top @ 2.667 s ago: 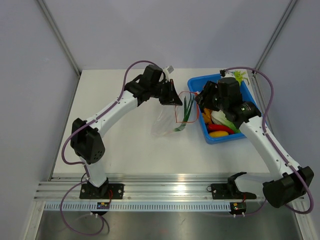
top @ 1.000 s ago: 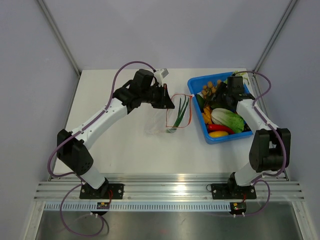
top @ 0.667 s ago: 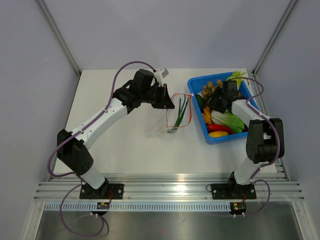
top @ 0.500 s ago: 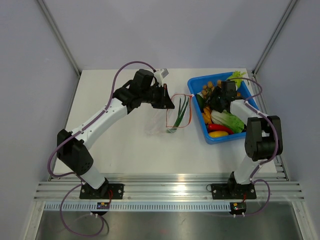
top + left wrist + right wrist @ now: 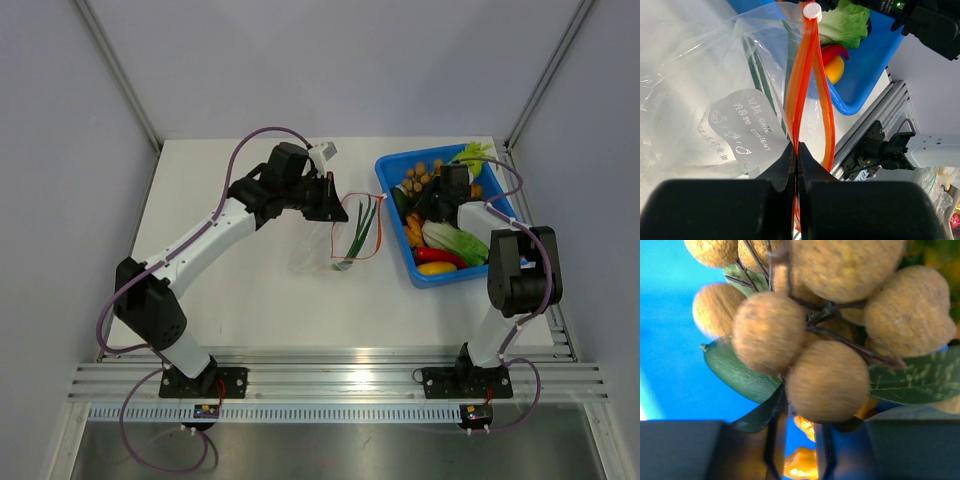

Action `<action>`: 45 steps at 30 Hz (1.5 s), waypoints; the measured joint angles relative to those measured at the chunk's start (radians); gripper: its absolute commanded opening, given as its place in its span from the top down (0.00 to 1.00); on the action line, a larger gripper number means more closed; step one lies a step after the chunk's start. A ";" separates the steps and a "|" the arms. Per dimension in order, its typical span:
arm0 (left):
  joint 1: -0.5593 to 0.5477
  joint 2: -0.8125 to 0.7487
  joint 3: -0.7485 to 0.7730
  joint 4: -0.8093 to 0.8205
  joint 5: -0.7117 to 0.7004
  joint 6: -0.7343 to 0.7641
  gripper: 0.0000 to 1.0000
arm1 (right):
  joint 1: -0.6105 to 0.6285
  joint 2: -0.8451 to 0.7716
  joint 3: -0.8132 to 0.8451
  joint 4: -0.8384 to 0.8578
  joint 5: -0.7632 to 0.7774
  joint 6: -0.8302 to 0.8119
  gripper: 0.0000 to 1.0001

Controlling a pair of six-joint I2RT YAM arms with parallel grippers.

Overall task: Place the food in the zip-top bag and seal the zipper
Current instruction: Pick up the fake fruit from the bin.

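The clear zip-top bag (image 5: 335, 243) hangs over the table with green onions (image 5: 360, 228) inside. My left gripper (image 5: 335, 200) (image 5: 796, 150) is shut on one lip of its orange zipper (image 5: 807, 60), and the mouth gapes toward the bin. My right gripper (image 5: 437, 195) (image 5: 800, 425) is down in the blue bin (image 5: 450, 278) against the cluster of brown balls (image 5: 420, 178) (image 5: 827, 380). Its jaws stand narrowly apart, with a ball and a green leaf (image 5: 735, 367) at the tips. Whether they pinch anything is not clear.
The bin also holds a white-green cabbage (image 5: 455, 240), a red piece (image 5: 440, 256), a yellow piece (image 5: 437, 268) and orange pieces. A white label (image 5: 742, 127) is printed on the bag. The aluminium rail (image 5: 330, 385) runs along the near table edge.
The right gripper has come down into the bin onto the brown cluster and its jaws have narrowed. The left arm still holds the bag up, almost unmoved.
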 measured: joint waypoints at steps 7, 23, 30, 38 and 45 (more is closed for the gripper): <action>0.000 -0.003 -0.005 0.001 0.000 -0.009 1.00 | 0.004 -0.051 -0.032 0.003 -0.006 0.003 0.97; 0.000 0.071 0.129 0.002 -0.020 0.002 1.00 | 0.006 -0.488 -0.037 -0.264 -0.086 -0.067 1.00; 0.000 0.163 0.189 -0.002 -0.017 0.001 1.00 | 0.006 -0.658 -0.014 -0.392 -0.167 -0.116 1.00; 0.000 0.204 0.223 0.002 -0.014 -0.009 1.00 | 0.010 -0.715 0.129 -0.502 -0.352 -0.153 1.00; 0.000 0.213 0.225 0.011 0.005 -0.029 1.00 | 0.099 -0.735 0.111 -0.470 -0.484 -0.092 1.00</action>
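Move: From the right hand, low in the bin, the fake fruit bunch lies some 6 cm ahead, 2 cm left, about level, stems between the fingers. The green cucumber is about 8 cm left and 2 cm ahead; the cabbage 7 cm back and 5 cm right, slightly lower. The bag mouth is 16 cm left, 10 cm back, higher. From the left hand the bunch is roughly 20 cm ahead, 18 cm right, 17 cm below. Right fingers close on the fruit's stems, lift about 26 cm, drawing back, then left; left shifts bag forward-right. ##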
